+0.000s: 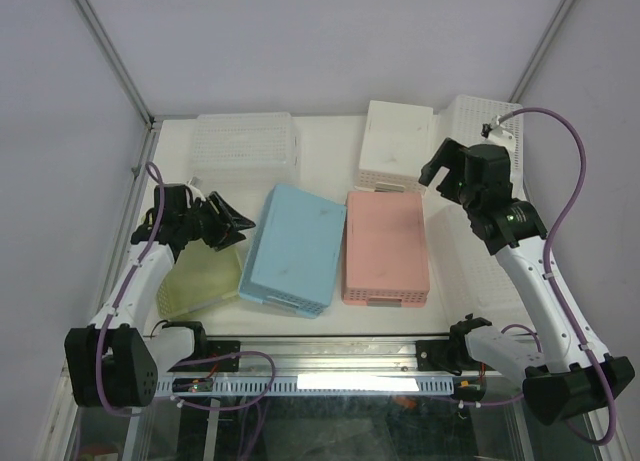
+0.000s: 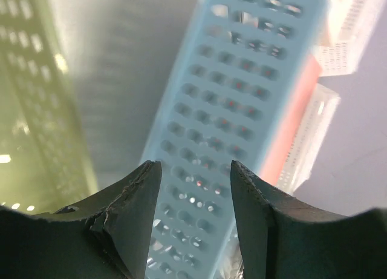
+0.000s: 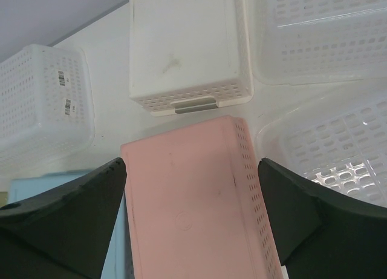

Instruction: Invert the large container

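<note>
The large container (image 1: 290, 246) is light blue with perforated sides and lies bottom up in the middle of the table. My left gripper (image 1: 232, 226) is at its left edge, jaws open with nothing between them. In the left wrist view the container's perforated side (image 2: 242, 109) runs just beyond that gripper (image 2: 196, 194). My right gripper (image 1: 445, 173) hangs wide open above the back right, holding nothing. In the right wrist view that gripper (image 3: 192, 164) looks down on a pink container (image 3: 193, 212).
The pink container (image 1: 385, 246) lies bottom up right of the blue one. A white container (image 1: 395, 146) lies bottom up behind it. Clear baskets stand at the back left (image 1: 245, 146), back right (image 1: 485, 121) and right (image 1: 480, 271). A yellow-green container (image 1: 200, 276) sits at the left.
</note>
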Action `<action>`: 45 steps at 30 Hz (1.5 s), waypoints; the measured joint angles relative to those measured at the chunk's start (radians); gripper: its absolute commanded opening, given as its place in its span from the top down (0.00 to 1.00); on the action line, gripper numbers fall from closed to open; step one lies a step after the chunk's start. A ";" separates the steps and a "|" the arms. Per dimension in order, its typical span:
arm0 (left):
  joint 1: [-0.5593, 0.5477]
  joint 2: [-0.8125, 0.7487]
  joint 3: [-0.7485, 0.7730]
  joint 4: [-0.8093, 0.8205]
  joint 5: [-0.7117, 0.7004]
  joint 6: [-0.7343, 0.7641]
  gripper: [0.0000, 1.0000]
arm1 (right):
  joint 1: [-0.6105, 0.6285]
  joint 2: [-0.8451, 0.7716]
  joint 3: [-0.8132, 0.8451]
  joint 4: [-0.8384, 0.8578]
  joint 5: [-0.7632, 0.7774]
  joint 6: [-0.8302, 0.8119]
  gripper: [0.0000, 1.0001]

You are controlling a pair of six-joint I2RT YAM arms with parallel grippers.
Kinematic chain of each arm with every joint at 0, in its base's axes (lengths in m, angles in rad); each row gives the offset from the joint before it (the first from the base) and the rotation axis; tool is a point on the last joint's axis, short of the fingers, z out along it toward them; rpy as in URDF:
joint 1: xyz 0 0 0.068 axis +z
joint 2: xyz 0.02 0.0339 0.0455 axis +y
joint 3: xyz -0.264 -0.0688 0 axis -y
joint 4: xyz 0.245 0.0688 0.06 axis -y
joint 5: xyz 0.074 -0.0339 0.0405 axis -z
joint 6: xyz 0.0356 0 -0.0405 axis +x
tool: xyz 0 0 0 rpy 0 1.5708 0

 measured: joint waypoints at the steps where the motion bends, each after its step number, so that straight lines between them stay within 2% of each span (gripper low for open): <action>1: 0.000 0.006 -0.002 -0.027 -0.026 0.011 0.49 | 0.000 0.000 0.000 0.001 0.000 0.000 0.06; 11: 0.000 -0.008 0.005 -0.110 -0.145 0.057 0.48 | 0.000 0.000 0.000 0.002 -0.018 0.009 0.06; 17: -0.016 -0.015 0.082 -0.163 -0.238 0.109 0.43 | 0.000 0.008 0.000 0.007 -0.037 0.015 0.07; 20: -0.072 -0.017 0.123 -0.191 -0.328 0.129 0.39 | 0.000 0.015 -0.001 0.014 -0.056 0.021 0.07; 23: -0.177 -0.017 0.167 -0.230 -0.453 0.145 0.38 | 0.000 0.025 -0.006 0.029 -0.091 0.023 0.07; 28: -0.269 0.031 0.247 -0.260 -0.539 0.146 0.33 | 0.041 0.066 -0.016 0.074 -0.153 0.031 0.08; 31: -0.311 0.159 0.395 -0.251 -0.564 0.151 0.32 | 0.097 0.116 -0.016 0.098 -0.175 0.038 0.08; 35: -0.351 0.418 0.647 -0.169 -0.565 0.171 0.31 | 0.124 0.164 -0.016 0.106 -0.190 0.055 0.08; 41: -0.412 0.823 1.011 -0.109 -0.564 0.236 0.27 | 0.124 0.135 -0.017 0.098 -0.167 0.061 0.08; 45: -0.447 1.034 1.217 -0.095 -0.554 0.279 0.26 | 0.125 0.110 -0.035 0.090 -0.177 0.063 0.08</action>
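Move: Right beside the left hand, the blue container leans over askew, its middle about 10 cm to the right, 2 cm back and 7 cm below. The green basket lies some 11 cm left and 4 cm back, the clear container 21 cm ahead and 1 cm left, both roughly 10 cm lower. From the right hand, the blue container is about 30 cm left, 9 cm back and 22 cm down; the pink one 10 cm left, 7 cm back. Dipping a couple of centimetres and easing some 3 cm left at the blue container's left side, the left hand then rises and sweeps about 24 cm forward and 18 cm right, past that container to the clear one's right end, its left side rolling up 30 degrees and fingers opening further. The right hand, still open, drifts 8 cm left over the pink container, sinking slightly. ##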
